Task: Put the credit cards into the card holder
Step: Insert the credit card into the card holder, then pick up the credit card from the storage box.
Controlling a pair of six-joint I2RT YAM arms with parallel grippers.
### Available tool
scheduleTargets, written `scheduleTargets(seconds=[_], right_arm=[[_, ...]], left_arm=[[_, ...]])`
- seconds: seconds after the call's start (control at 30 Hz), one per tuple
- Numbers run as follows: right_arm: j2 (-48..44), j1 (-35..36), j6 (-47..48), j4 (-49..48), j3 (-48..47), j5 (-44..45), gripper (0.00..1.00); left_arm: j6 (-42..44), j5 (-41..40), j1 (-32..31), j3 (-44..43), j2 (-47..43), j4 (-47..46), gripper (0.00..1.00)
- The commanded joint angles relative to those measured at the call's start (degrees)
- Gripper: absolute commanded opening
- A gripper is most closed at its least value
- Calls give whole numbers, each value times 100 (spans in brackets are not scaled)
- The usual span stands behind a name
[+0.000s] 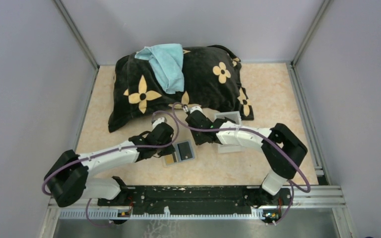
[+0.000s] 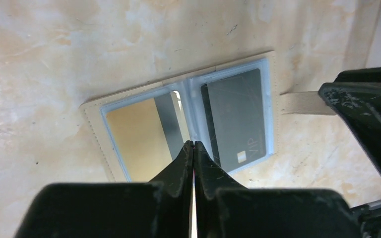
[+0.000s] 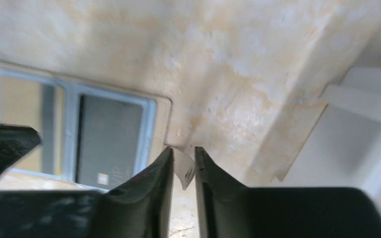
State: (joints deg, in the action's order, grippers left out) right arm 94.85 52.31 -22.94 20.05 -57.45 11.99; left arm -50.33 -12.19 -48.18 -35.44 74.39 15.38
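Observation:
The tan card holder (image 2: 94,106) lies open and flat on the table, also seen from above (image 1: 179,152). A gold credit card (image 2: 134,139) sits in its left clear pocket and a dark grey credit card (image 2: 235,116) in its right one (image 3: 110,141). My left gripper (image 2: 193,144) is shut, its tips over the holder's middle fold, with nothing between them. My right gripper (image 3: 183,154) stands at the holder's right edge, jaws a narrow gap apart, with the curled snap tab (image 3: 184,171) loose between them. In the top view both grippers (image 1: 171,150) (image 1: 199,141) flank the holder.
A white open tray (image 1: 228,131) sits just right of the holder, under my right arm, also in the right wrist view (image 3: 357,129). A black pillow with yellow flowers (image 1: 203,84) and a light blue towel (image 1: 166,64) on it fill the back of the table.

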Motion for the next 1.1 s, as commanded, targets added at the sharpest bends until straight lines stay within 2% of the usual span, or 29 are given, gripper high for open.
scheduleTargets(seconds=[0.0,0.17,0.27,0.37,0.63,1.07], right_arm=[[-498,-48,318,466,-955,380,29],[-802,-112,559,919,-1444,1052,51],[-1020,-327,668,1054,-1519,1372,57],[-1298,-745,681,1134,-1387,1397,58],[-1732,-1756,728,1000,-764,941,60],[-1451,-2272,526,549,-181,163,60]], left_arm=[[-275,-263,-33,43,-436,391,8],[-282,-102,-31,83,-546,487,30],[-193,-28,-31,109,-670,420,41],[-14,96,-26,22,-653,270,49],[406,434,-51,-639,-43,88,52],[728,778,-58,-1767,1182,-52,53]])
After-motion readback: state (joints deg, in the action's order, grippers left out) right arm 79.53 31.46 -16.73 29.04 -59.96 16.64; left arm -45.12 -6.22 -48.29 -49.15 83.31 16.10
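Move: The cards in the white box lie about 11 cm ahead of the right hand, 13 cm to its right and 2 cm lower; the box's own middle is some 7 cm ahead and 14 cm to the right, the card holder's middle 10 cm to the left and 3 cm back. From the left hand, the card holder's middle is almost straight below: about 1 cm back, 2 cm right, 3 cm down, with the box 9 cm ahead and 26 cm right. Off the card holder's strap and towards the cards in the box, the right hand opens to over half, climbs forward about 14 cm, swings right some 13 cm while turning 20 degrees clockwise, then sinks 5 cm, ending above the cards. The left hand rises off the holder, opens halfway, then shifts about 6 cm right and a little forward towards its strap edge. ##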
